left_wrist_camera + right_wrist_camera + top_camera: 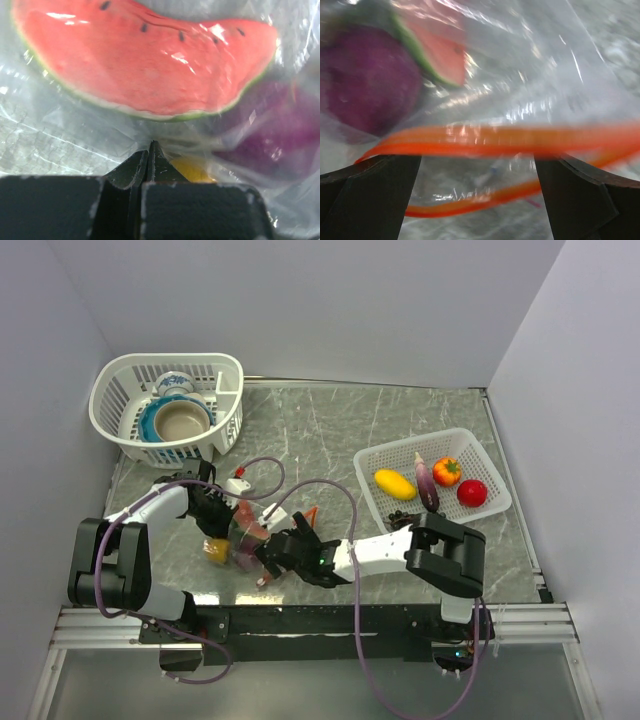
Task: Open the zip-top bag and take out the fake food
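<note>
The clear zip-top bag [252, 532] lies on the table near the front, between my two grippers. Inside it are a watermelon slice [150, 65], a purple piece [270, 130] and a yellow piece [192, 170]. My left gripper [218, 512] is shut on a fold of the bag's plastic [149, 145], just below the slice. My right gripper [270, 558] is open at the bag's mouth. In the right wrist view the orange-red zip strip [495, 140] runs across between its fingers [370, 195], and a second strip [485, 202] lies apart below it. The purple piece [365, 85] and the slice [440, 55] show behind.
A white basket [470, 445] at the right holds a yellow piece [394, 483], an eggplant [425, 483], an orange piece [447, 470], a red tomato [472, 492] and dark grapes [402, 517]. Another white basket [120, 380] at the back left holds blue-and-white bowls [180, 420]. Walls stand close all round.
</note>
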Motion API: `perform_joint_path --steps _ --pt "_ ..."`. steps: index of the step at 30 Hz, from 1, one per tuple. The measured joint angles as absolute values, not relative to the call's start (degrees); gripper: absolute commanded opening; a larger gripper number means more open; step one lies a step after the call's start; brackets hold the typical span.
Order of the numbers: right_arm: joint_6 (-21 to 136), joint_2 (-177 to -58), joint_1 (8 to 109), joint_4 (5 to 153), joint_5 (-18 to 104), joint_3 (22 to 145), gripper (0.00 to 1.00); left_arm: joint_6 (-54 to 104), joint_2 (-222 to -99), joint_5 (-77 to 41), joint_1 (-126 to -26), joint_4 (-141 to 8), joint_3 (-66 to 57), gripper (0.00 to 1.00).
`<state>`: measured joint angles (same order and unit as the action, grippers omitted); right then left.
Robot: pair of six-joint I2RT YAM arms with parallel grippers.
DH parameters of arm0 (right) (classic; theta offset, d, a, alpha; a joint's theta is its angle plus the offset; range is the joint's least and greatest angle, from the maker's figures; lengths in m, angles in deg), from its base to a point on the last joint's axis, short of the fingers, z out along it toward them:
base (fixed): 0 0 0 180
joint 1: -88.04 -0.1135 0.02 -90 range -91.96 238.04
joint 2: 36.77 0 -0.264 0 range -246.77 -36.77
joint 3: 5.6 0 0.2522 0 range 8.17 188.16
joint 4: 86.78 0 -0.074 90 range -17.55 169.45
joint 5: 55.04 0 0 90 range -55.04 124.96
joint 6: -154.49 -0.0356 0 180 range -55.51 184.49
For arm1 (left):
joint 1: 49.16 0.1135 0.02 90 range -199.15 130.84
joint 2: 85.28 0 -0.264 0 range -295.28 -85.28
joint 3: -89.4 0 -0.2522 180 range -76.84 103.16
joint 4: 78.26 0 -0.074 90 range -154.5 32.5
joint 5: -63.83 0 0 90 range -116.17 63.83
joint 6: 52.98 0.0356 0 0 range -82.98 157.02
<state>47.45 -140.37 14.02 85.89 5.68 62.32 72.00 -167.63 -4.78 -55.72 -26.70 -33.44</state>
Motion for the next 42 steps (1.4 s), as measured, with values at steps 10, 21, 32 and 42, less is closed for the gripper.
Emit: perform_joint_path --steps 10,21,32,42 --pt "49.18 -139.67 13.28 93.65 18.27 64.5 1.0 70.67 -167.63 -3.38 -55.92 -26.7 -33.44 0.01" --pt "48.33 -149.06 12.95 94.24 21.75 74.73 1.0 70.4 -167.63 -1.81 -56.49 -26.68 -33.44 0.01" --pt "47.3 -152.41 12.21 90.87 10.43 77.79 1.0 70.43 -167.63 -0.52 -56.71 -26.52 -33.44 0.01" --pt "46.21 -151.53 12.43 91.71 10.58 76.3 0.46 70.62 -167.63 -1.17 -57.3 -26.0 -33.44 0.01"
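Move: The right hand, open at the bag's orange-rimmed mouth, has the purple onion about 8 cm to its left, 3 cm back and 1 cm lower. The watermelon slice lies some 7 cm left and 4 cm ahead of this hand; the yellow fruit is about 14 cm left and 2 cm back. From the left hand, shut on the bag, the onion lies roughly 7 cm back and 5 cm right, at about its height. The right fingers end clamped on the purple onion at the bag's mouth, partly closing from wide open. The hand first swings left about 11 cm, arcing up and back some 4 and 3 cm, then comes forward and down and eases slightly right before gripping. The left hand keeps its pinch on the bag and drifts nearly 2 cm right. ##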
